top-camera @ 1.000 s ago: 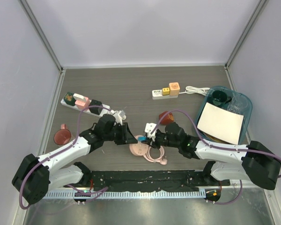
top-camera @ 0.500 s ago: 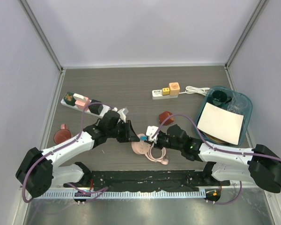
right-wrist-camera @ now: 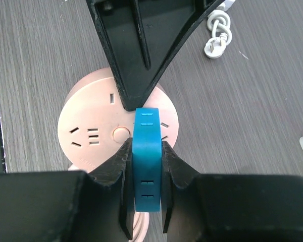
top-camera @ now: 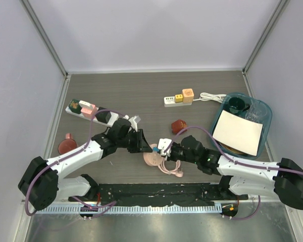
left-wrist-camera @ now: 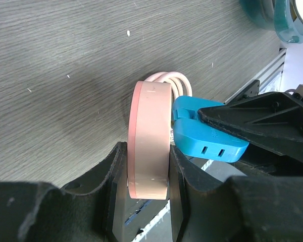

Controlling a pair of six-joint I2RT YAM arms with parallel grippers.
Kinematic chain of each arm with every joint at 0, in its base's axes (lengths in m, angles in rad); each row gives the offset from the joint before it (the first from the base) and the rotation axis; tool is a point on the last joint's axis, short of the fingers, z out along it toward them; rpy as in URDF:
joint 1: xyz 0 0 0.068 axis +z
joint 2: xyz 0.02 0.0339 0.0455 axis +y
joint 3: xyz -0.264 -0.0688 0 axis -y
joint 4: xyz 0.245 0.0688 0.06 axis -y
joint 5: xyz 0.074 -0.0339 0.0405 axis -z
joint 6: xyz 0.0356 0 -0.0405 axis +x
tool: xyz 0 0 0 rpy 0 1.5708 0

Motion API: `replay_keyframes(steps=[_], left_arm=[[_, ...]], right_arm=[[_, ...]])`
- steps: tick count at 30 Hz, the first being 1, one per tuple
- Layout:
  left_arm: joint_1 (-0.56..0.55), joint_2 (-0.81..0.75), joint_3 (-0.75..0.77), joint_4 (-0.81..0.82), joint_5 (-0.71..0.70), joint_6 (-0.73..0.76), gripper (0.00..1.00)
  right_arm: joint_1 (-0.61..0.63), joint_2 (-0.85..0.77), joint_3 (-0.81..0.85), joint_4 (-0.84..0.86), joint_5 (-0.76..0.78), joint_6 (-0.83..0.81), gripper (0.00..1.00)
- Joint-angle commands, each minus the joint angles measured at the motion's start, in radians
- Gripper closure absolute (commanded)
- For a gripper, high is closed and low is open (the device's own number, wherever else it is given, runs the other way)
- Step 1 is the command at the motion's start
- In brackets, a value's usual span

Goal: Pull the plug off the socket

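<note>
A round pink socket (top-camera: 152, 159) lies near the table's front middle, and a blue plug (top-camera: 155, 149) sits on its face. My left gripper (top-camera: 145, 146) is shut on the socket's rim; in the left wrist view the socket (left-wrist-camera: 149, 136) stands edge-on between my fingers (left-wrist-camera: 116, 161). The blue plug (left-wrist-camera: 204, 138) presses against the socket's face there. My right gripper (top-camera: 164, 149) is shut on the plug. In the right wrist view the plug (right-wrist-camera: 147, 166) is clamped between my fingers (right-wrist-camera: 122, 156), over the socket (right-wrist-camera: 91, 128).
The socket's pink cord (top-camera: 170, 167) coils beside it. A dark red block (top-camera: 179, 125) sits behind. A white power strip (top-camera: 179, 98) lies at the back, another strip (top-camera: 88, 111) at the left. A teal bin (top-camera: 265, 113) stands right, a red cup (top-camera: 66, 146) left.
My left gripper has hardly moved and is still shut on the socket's rim. My right arm has shifted slightly right and toward the front. The plug stays against the socket.
</note>
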Motion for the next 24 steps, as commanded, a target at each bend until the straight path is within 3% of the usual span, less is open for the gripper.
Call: replay_keyframes(steps=[1, 11, 15, 19, 22, 24], left_arm=[[0.028, 0.047, 0.007, -0.083, -0.188, 0.034, 1.0], [0.028, 0.062, 0.009, -0.099, -0.228, 0.049, 1.0], [0.028, 0.064, -0.002, -0.05, -0.217, 0.061, 1.0], [0.028, 0.116, 0.02, -0.048, -0.214, 0.066, 0.99], [0.028, 0.145, 0.032, -0.036, -0.223, 0.064, 0.84], [0.028, 0.145, 0.047, -0.04, -0.257, 0.066, 0.67]], right_arm=[[0.023, -0.005, 0.09, 0.017, -0.092, 0.003, 0.99], [0.04, -0.016, 0.176, -0.137, 0.012, -0.062, 0.99], [0.039, -0.066, 0.104, -0.037, 0.113, 0.016, 0.99], [0.033, -0.091, 0.084, 0.017, 0.324, 0.197, 0.99], [0.022, -0.117, 0.089, -0.02, 0.409, 0.352, 0.99], [0.01, -0.119, 0.063, -0.034, 0.438, 0.423, 0.99]])
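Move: My left hand grips the pink socket by its edge, the socket's middle about 2 cm to its right and 2 cm below, 1 cm back; the blue plug sits roughly 3 cm right, 2 cm back and 1 cm above that hand. From my right hand, already pinching the plug, the socket's middle is some 3 cm below, 2 cm left and 1 cm back. The pink cable coil lies 5 cm back, 5 cm right and 7 cm below the right hand, the red block 11 cm ahead, 10 cm right, 8 cm down. I pull the socket and plug apart. My right hand, keeping its pinch on the plug, dips and eases left and slightly back, then draws about 5 cm up off the socket face and swings forward and right, turning clockwise. Meanwhile my left hand holds on to the socket, carrying it about 2.5 cm down and forward. ##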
